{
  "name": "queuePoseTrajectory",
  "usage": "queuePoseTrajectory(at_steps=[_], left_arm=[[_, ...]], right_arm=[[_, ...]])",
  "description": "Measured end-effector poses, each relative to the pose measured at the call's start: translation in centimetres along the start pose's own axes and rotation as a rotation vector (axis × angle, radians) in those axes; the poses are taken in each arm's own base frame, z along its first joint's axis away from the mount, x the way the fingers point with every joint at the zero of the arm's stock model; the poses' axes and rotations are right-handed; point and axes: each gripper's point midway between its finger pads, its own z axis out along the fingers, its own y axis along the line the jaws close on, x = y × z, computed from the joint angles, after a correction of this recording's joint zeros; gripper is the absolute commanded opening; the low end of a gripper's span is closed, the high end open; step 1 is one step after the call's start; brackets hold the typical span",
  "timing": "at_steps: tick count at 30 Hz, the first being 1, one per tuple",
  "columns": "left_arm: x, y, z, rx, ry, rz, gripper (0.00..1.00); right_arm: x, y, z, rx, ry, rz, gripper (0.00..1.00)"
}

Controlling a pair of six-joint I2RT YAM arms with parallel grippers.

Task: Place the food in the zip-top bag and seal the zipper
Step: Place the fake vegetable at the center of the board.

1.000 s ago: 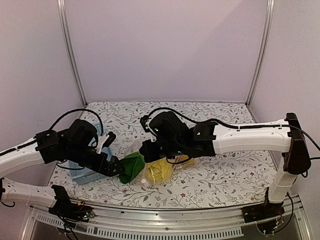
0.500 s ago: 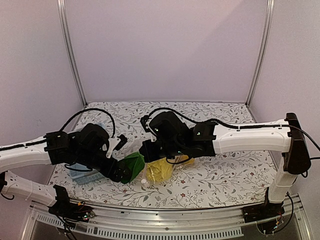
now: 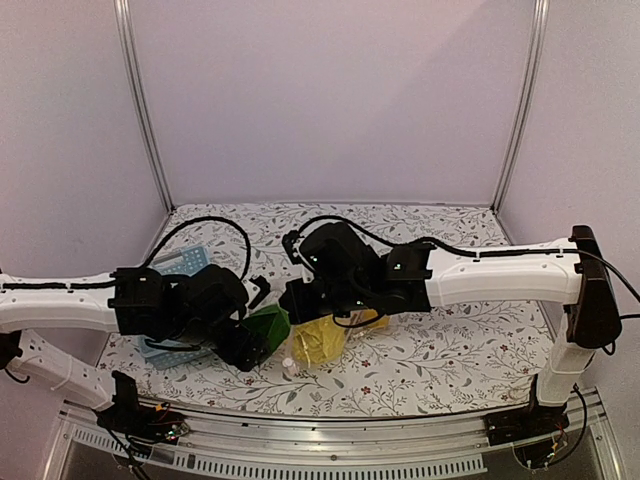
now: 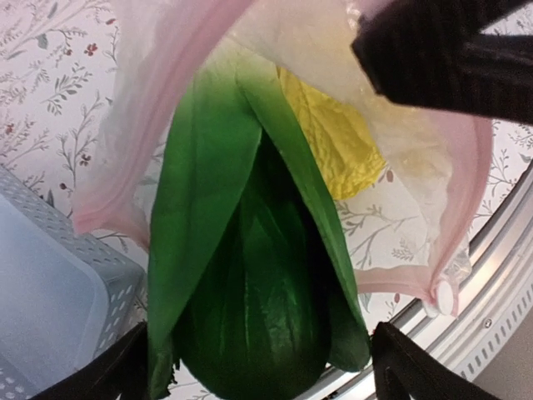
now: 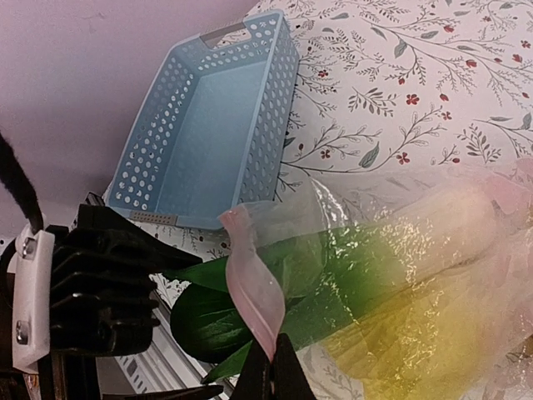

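Observation:
The clear zip-top bag (image 5: 416, 250) lies on the flowered table with its mouth towards the left. My right gripper (image 5: 271, 371) is shut on the pink zipper (image 5: 254, 292) strip and holds that edge up. The dark-green bok choy (image 4: 250, 275) lies stem-first in the mouth, and its leaf end sticks out. Deeper inside is the pale-yellow napa cabbage (image 4: 329, 142). My left gripper (image 4: 266, 379) is open, one finger on each side of the bok choy's leaf end (image 3: 268, 325). Any other food is hidden.
The light-blue slotted basket (image 5: 208, 125) stands empty just left of the bag, beside my left arm (image 3: 175, 300). The table's metal front rail (image 4: 491, 275) runs close below the bag's mouth. A white slider tab (image 4: 445, 296) hangs at the zipper's end.
My left arm has shifted slightly right at the bok choy, so its fingers now flank the leaf end. The right gripper and the bag have stayed put.

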Motion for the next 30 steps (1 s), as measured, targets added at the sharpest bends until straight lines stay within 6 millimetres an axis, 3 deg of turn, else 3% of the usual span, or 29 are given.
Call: queuePoseTrajectory(at_steps=[6, 11, 24, 30], left_arm=[[-0.5, 1.0, -0.1, -0.090, -0.012, 0.006, 0.60], [-0.1, 0.8, 0.2, -0.103, 0.003, 0.015, 0.56], [0.5, 0.2, 0.8, -0.115, 0.020, 0.017, 0.02], [-1.4, 0.1, -0.3, -0.127, -0.030, 0.026, 0.00]], right_arm=[[0.2, -0.2, 0.1, 0.003, 0.002, 0.002, 0.00], [0.2, -0.5, 0.2, 0.007, 0.003, 0.003, 0.00], [0.3, -0.5, 0.2, 0.008, 0.004, 0.003, 0.00], [0.4, -0.3, 0.2, -0.004, 0.012, -0.008, 0.00]])
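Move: The fake vegetable sticks leaf-end first out of the bag toward the open left hand, the leaf tips almost between its fingers; its middle is about 6 cm ahead, 6 cm right and 3 cm lower. The yellow cabbage in the bag is some 15 cm right and 5 cm ahead, the white zip slider about 10 cm right and level, the blue basket roughly 14 cm left and 11 cm ahead, all lower. From the right hand, the vegetable's middle is about 2 cm left, level fore and aft, and 6 cm below. The left hand makes a small forward nudge, eases back and sinks about 1 cm while its wide-open fingers close fully, pinching the fake vegetable's leaf tips together just outside the bag's mouth. With the tips pinched it then starts up, rising some 2 cm with a slight drift forward and right, while the right hand stays almost in place and keeps its pinch on the pink zipper rim. ##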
